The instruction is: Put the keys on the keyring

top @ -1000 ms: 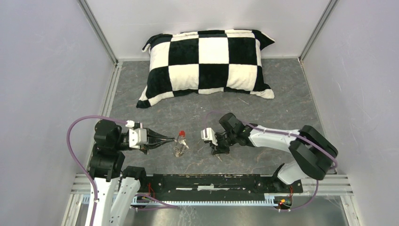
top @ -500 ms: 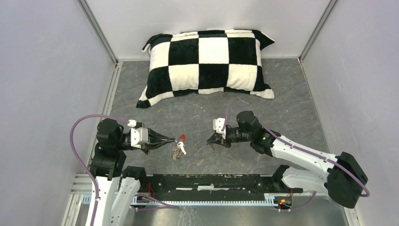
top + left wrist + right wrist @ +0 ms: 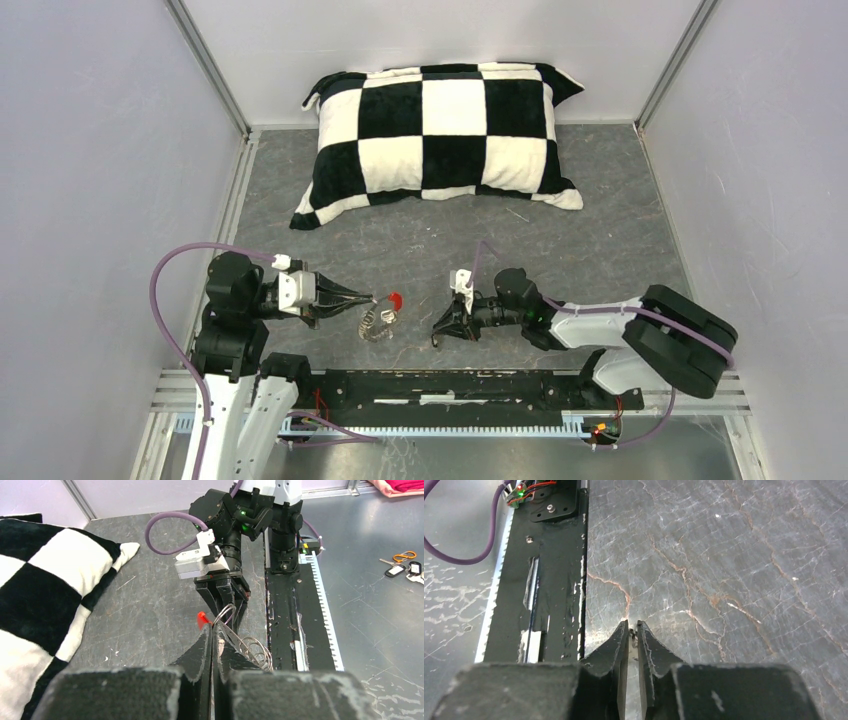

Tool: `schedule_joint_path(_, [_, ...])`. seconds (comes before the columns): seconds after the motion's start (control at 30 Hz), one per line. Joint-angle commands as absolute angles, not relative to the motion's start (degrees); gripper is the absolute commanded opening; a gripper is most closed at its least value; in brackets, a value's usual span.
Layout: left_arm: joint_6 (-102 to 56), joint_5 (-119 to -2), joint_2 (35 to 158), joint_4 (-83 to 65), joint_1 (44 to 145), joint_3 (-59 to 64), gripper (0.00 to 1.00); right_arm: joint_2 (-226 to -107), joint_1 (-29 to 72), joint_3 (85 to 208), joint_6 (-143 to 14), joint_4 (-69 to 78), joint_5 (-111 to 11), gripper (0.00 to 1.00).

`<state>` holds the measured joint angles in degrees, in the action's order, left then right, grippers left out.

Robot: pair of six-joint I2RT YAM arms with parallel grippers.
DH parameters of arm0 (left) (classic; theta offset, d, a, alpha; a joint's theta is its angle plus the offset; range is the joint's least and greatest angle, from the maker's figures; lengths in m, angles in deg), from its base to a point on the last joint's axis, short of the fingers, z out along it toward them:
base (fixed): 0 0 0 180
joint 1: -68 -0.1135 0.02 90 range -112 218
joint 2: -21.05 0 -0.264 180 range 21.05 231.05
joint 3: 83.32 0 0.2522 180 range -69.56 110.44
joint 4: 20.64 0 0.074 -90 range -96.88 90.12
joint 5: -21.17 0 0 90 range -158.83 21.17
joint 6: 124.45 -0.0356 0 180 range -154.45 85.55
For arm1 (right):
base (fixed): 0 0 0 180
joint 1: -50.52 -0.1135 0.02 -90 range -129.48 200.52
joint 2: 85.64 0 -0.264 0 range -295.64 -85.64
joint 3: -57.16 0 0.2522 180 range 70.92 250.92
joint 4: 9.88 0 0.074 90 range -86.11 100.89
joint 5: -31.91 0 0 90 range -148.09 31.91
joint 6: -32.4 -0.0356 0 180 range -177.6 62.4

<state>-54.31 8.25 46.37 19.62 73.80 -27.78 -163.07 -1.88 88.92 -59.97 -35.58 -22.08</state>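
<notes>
My left gripper [image 3: 370, 298] [image 3: 212, 627] is shut on the wire of the keyring [image 3: 375, 323] [image 3: 252, 650], just beside its red sleeve [image 3: 396, 298] [image 3: 202, 619]. The silvery coils hang down to the right of the fingers. My right gripper [image 3: 436, 337] [image 3: 633, 625] points left and only slightly down, over the table to the right of the keyring. Its jaws stand a narrow slit apart. A tiny dark bit shows between the tips; I cannot tell what it is. Two dark-headed keys [image 3: 400, 570] with an orange ring lie on the metal plate beyond the rail, far from both grippers.
A black-and-white checkered pillow [image 3: 440, 130] lies at the back of the grey mat. The black rail [image 3: 450, 385] runs along the near edge, close under my right gripper. Walls close in on the left, right and back.
The right arm has swung back and dropped its gripper low toward the near rail, and its jaws have parted slightly. The keyring's coils shifted a little. The left gripper stayed put.
</notes>
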Motion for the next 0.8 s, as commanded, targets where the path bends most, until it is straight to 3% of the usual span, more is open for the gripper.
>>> schedule_joint_path(0.0, [-54.67, 9.98, 46.40, 18.69, 73.53, -27.17, 0.02, -164.98, -2.56, 88.81, -61.50, -46.98, -25.62, 0.23])
schedule_joint_path(0.3, [-54.66, 10.44, 46.90, 18.74, 73.55, -26.72, 0.02, -157.58, -2.46, 91.77, -52.64, -28.84, -33.51, 0.51])
schedule_joint_path(0.33, [-54.74, 10.55, 47.34, 18.72, 73.54, -26.44, 0.02, -156.67, -2.46, 92.01, -53.21, -27.36, -34.57, 0.60])
schedule_joint_path(0.37, [-54.82, 10.61, 47.73, 18.68, 73.58, -26.13, 0.02, -155.49, -2.46, 92.10, -54.49, -26.13, -35.98, 0.88])
schedule_joint_path(0.4, [-55.01, 10.62, 48.09, 18.71, 73.59, -25.99, 0.02, -154.52, -2.43, 91.95, -56.57, -25.34, -37.01, 0.98])
schedule_joint_path(0.5, [-55.83, 10.93, 49.34, 18.72, 73.53, -25.42, 0.02, -153.47, -2.56, 90.60, -64.35, -23.04, -37.11, 0.98])
schedule_joint_path(0.7, [-55.87, 11.51, 51.48, 18.70, 73.53, -25.17, 0.02, -150.94, -2.74, 90.35, -62.46, -21.16, -42.25, 0.98])
schedule_joint_path(0.77, [-55.90, 11.41, 51.62, 18.69, 73.58, -24.97, 0.02, -151.16, -2.74, 90.37, -63.22, -23.62, -50.80, 0.98])
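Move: The right fingers, already starting to part, hold the tagged key, which hangs some 3 cm below them and 1 cm back. The bare table spot for it is about 6 cm below, 1 cm back and 1 cm left. From the same hand the coiled keyring hangs roughly 11 cm left, 1 cm back and 17 cm higher. From the left hand, the tagged key is about 12 cm right, 1 cm back and 24 cm down. Right fingers open wide, letting go of the tagged key, while the hand goes about 3 cm forward and right. ##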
